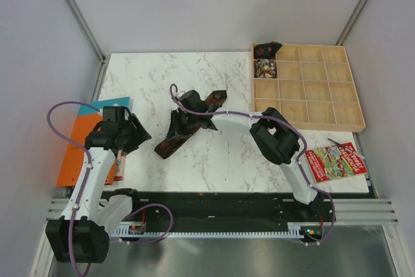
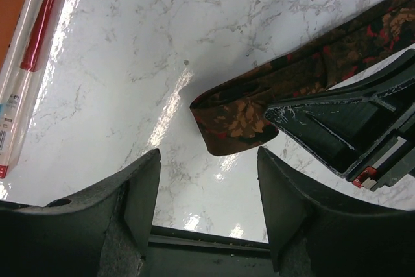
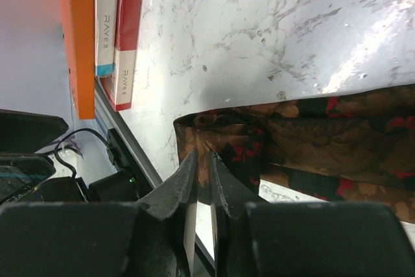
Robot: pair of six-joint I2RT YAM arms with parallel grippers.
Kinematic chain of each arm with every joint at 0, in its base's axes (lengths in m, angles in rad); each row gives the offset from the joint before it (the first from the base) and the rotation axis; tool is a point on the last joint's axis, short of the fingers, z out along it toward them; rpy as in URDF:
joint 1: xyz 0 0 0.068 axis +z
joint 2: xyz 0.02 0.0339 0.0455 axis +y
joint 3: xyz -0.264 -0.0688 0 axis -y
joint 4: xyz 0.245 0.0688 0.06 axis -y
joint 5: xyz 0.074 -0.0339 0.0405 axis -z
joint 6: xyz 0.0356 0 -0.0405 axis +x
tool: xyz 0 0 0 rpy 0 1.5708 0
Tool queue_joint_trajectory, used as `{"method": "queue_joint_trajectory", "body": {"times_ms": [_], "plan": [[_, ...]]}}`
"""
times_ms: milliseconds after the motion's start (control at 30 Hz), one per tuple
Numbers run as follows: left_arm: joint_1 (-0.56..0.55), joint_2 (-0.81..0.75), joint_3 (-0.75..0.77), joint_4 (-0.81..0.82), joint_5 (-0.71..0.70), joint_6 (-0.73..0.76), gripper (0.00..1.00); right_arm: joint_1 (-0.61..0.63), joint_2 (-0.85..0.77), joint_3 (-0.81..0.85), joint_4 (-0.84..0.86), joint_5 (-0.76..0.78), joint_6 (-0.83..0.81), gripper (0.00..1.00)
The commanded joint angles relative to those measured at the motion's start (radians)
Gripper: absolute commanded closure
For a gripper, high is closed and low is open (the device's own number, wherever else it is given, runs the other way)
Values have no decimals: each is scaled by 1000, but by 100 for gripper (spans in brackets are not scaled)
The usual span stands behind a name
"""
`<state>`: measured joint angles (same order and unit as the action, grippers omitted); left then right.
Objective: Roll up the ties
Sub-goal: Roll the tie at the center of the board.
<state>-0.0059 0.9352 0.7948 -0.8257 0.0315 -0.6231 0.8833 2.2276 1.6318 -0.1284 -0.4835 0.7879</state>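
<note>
A dark brown tie with a reddish-brown pattern lies slantwise on the marble table, its folded lower end toward the left arm. My right gripper sits over the tie's middle. In the right wrist view it is shut on a fold of the tie, with fabric pinched between the narrow jaws. My left gripper hovers just left of the tie's lower end. In the left wrist view it is open and empty, with the tie a little beyond its fingertips.
A wooden compartment tray stands at the back right, with rolled fabric pieces in its far-left cells. Orange and teal books lie along the left edge. A red booklet lies at the right near the front.
</note>
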Motion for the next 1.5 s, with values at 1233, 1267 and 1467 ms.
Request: {"method": "queue_joint_trajectory", "body": {"times_ms": [1233, 1267, 1467], "plan": [[-94, 37, -390, 488, 90, -213, 36, -21, 60, -93, 104, -24, -4, 84], [-94, 42, -391, 500, 90, -213, 36, -21, 61, -95, 105, -24, -4, 84], [-95, 91, -419, 546, 84, -221, 38, -23, 64, -104, 113, -27, -3, 84]]}}
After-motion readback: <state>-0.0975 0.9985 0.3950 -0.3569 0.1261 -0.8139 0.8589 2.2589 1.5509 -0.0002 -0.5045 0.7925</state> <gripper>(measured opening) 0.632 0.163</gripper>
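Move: The rolled end of the tie lies about 8 cm to the right of my left hand, a centimetre or so farther out and some 11 cm below. From my right hand it is roughly 3 cm back, 2 cm left and 5 cm down. The tie's free black tip lies about 18 cm farther out and 17 cm right of the rolled end; the red-and-white box is some 8 cm left of my left hand, about level with it. I sink my left hand about 10 cm, sliding some 4 cm right, to bring its open fingers down at the near-left side of the rolled tie end, its left side dipping about 10 degrees. Meanwhile my right hand, fingers nearly shut, lowers nearly 3 cm so its tips settle onto the inner side of the roll, where it joins the flat tie. ##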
